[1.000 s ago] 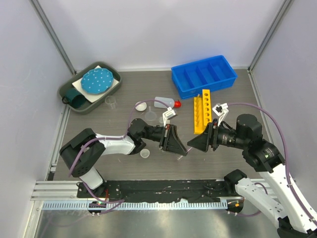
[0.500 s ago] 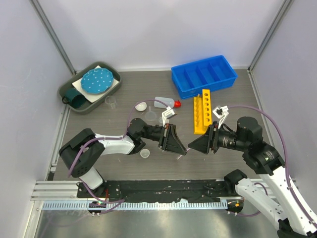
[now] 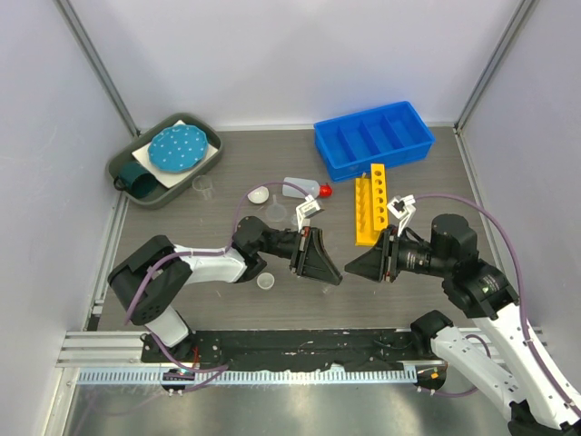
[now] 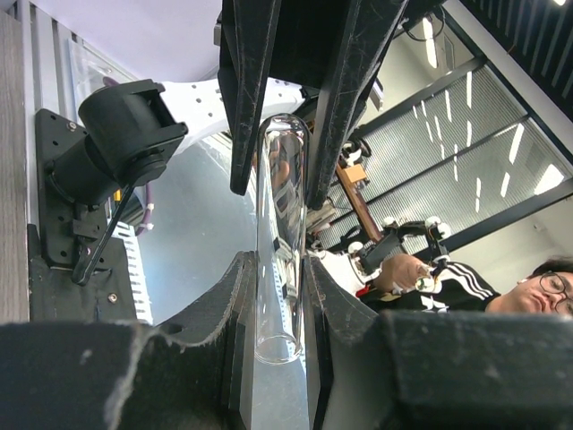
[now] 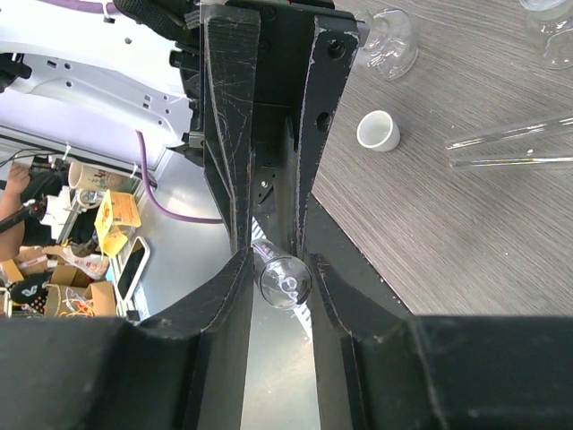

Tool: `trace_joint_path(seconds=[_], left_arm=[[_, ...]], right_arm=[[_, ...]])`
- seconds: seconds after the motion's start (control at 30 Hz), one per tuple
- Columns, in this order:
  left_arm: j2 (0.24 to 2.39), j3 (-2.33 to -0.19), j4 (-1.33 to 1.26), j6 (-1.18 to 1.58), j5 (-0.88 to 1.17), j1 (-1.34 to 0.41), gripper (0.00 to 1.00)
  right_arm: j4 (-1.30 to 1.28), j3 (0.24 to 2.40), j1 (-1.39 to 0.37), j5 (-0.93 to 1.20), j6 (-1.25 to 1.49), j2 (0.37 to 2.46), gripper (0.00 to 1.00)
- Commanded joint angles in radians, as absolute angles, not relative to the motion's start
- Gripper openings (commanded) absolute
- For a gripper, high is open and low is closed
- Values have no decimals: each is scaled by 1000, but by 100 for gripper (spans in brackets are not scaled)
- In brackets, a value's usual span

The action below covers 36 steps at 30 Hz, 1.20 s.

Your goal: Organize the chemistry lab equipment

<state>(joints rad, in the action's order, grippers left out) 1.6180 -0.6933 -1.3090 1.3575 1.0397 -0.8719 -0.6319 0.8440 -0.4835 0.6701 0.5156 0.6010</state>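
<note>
A clear glass tube (image 4: 279,224) spans the gap between my two grippers above the table's near middle. My left gripper (image 4: 277,269) (image 3: 334,274) is shut on its open end. My right gripper (image 5: 282,264) (image 3: 351,268) faces it tip to tip, its fingers closed against the tube's rounded end (image 5: 285,279). The yellow holed rack (image 3: 370,203) lies just behind the right gripper, and the blue divided bin (image 3: 373,139) sits at the back right. The red-capped bottle (image 3: 302,188) and a white dish (image 3: 259,193) lie mid-table.
A dark green tray (image 3: 163,159) with the teal dotted disc sits at the back left, a small beaker (image 3: 203,185) beside it. A small white cup (image 3: 266,282) stands under the left arm. A second glass tube (image 5: 510,143) and a flask (image 5: 387,40) lie on the table.
The right gripper's jaws have narrowed from wide open onto the tube's end, and the right arm has shifted slightly. The left gripper has held still with the tube.
</note>
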Motion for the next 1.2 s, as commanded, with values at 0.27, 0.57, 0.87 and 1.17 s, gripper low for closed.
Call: trace_joint_path(seconds=[0.27, 0.57, 0.87, 1.17], left_arm=[[1551, -767, -1304, 1347, 1063, -828, 59], [1332, -1109, 191, 581, 608, -815, 71], [1276, -1316, 684, 567, -135, -815, 80], [1105, -1108, 664, 601, -344, -815, 100]], right_arm=[[-632, 922, -486, 637, 479, 647, 1], [-693, 1041, -488, 494, 422, 751, 1], [-759, 1244, -486, -147, 370, 1057, 1], [-560, 1403, -477, -524, 376, 1380, 1]])
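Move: The test tube is held between the facing fingertips of both hands, within about 1 cm of either hand point. The yellow rack's middle lies some 29 cm ahead of the right hand, 12 cm to its right and 21 cm below; from the left hand it is about 29 cm ahead, 15 cm right and 20 cm below. Some 38 cm ahead of the right hand and 7 cm left lies the squeeze bottle; the small glass bottle stands 24 cm ahead, 10 cm left. The test tube passes to the right hand alone: the left fingers open and let go, while the right keeps its grip and carries the tube forward about 22 cm and some 7 cm right towards the yellow rack, finally sinking, wrist swinging clockwise until the fingers point forward and down. The left hand backs off forward and up, then left and down, opening fully, its fingers also ending forward and down. ##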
